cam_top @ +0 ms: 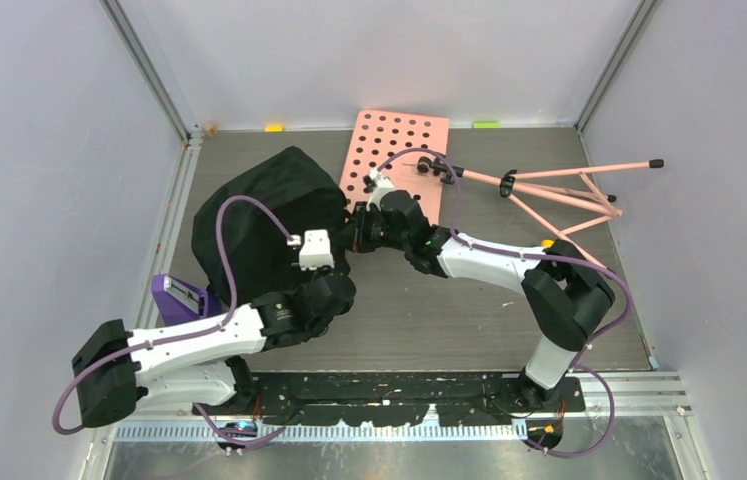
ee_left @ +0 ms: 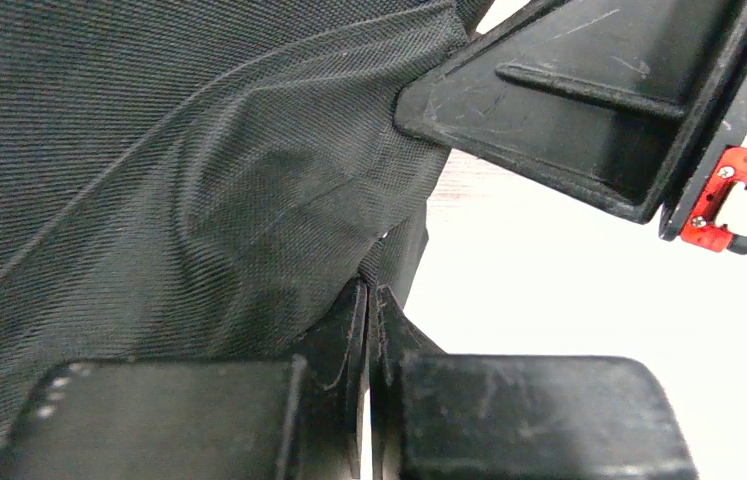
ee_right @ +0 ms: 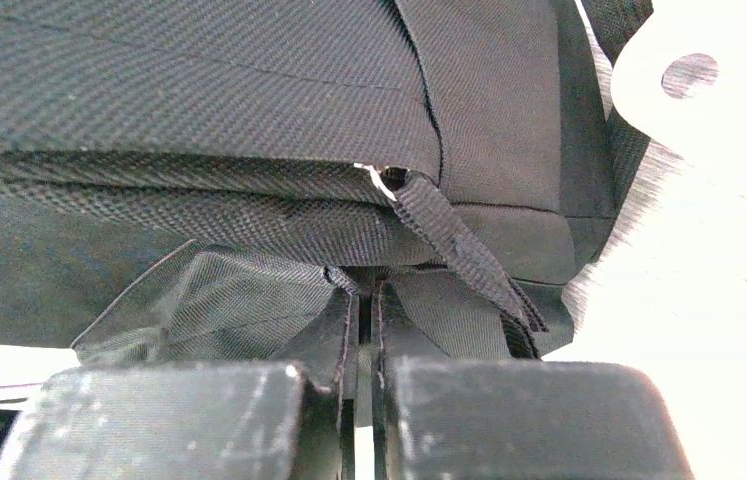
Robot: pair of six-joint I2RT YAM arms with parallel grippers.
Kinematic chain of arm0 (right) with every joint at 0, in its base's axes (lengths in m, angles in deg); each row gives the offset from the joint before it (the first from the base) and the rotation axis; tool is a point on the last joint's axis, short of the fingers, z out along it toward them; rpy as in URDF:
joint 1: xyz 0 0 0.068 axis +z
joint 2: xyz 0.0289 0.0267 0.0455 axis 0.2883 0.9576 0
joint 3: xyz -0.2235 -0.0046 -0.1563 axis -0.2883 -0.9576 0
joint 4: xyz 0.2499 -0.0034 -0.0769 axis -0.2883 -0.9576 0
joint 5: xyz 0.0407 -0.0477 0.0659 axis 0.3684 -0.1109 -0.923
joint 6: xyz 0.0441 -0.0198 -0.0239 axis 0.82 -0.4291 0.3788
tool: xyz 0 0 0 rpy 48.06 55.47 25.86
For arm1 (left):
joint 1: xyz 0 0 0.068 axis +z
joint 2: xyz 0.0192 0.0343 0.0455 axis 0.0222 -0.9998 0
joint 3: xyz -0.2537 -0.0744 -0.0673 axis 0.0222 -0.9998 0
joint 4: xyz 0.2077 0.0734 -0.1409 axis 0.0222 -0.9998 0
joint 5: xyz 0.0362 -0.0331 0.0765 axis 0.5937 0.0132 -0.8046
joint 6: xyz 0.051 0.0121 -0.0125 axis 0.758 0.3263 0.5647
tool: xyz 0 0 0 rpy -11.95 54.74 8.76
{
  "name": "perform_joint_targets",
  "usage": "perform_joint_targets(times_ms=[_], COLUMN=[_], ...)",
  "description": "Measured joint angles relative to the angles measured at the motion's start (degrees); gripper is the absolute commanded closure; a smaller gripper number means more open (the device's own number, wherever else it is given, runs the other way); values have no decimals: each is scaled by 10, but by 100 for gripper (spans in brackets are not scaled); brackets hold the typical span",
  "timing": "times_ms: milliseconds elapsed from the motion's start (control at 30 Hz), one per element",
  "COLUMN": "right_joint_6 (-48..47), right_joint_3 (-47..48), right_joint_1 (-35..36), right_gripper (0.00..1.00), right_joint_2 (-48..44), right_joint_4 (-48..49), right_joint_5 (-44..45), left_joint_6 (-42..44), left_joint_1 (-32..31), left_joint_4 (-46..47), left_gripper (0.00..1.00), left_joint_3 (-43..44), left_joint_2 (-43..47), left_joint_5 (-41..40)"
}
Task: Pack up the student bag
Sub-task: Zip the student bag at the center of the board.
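The student bag (cam_top: 267,215), a big black fabric backpack, lies slumped at the left of the table. My left gripper (cam_top: 339,265) is at its near right edge, and in the left wrist view the left gripper (ee_left: 372,298) is shut, pinching a fold of the bag's cloth (ee_left: 149,180). My right gripper (cam_top: 354,233) comes in from the right to the same edge. Seen from the right wrist, the right gripper (ee_right: 367,298) is shut on a fold of the bag's fabric (ee_right: 199,90), just below a loose strap (ee_right: 459,250).
A pink perforated board (cam_top: 399,150) lies behind the right gripper, with a pink folding stand (cam_top: 569,190) to its right. A purple object (cam_top: 184,297) sits by the bag's near left side. The right arm's black housing (ee_left: 589,100) hangs close above the left fingers.
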Motion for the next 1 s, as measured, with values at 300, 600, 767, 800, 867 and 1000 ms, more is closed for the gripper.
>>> perform_joint_targets(times_ms=[300, 600, 767, 800, 867, 1000], right_joint_6=[-4, -17, -22, -22, -23, -29], right_joint_3=[0, 0, 0, 0, 0, 4], right_joint_1=[11, 15, 15, 15, 15, 15], right_gripper=[99, 99, 100, 100, 100, 100], right_joint_2=[0, 0, 0, 0, 0, 0], right_joint_4=[0, -2, -3, -3, -3, -7], right_joint_5=[29, 62, 91, 96, 110, 134], left_joint_6=[-18, -20, -19, -19, -19, -20], left_joint_1=[2, 4, 3, 3, 3, 3], left_joint_4=[-98, -180, -241, -252, -271, -318], left_gripper=[100, 100, 100, 100, 100, 100], left_joint_3=[0, 13, 26, 29, 35, 61], left_joint_2=[89, 151, 160, 160, 160, 151], left_joint_5=[53, 117, 157, 165, 176, 188])
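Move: The student bag's middle lies about 12 cm left and 6 cm ahead of the left hand, roughly 5 cm below it, and 19 cm left of the right hand, level with it. The zip slider sits some 3 cm ahead, 3 cm left and a little above the right hand. From the left hand, the purple box is about 33 cm left and 9 cm back. The pink board lies about 16 cm ahead and 9 cm right of the right hand. The bag's cloth, already pinched by both hands, is pulled in opposite directions: the left hand draws its pinch back about 7 cm towards the robot and some 3 cm left, tipping its fingers down by 15 degrees and swinging clockwise. The right keeps its pinch below the zip slider, nearly still at first, then eases forward and slightly right, also turning clockwise. ##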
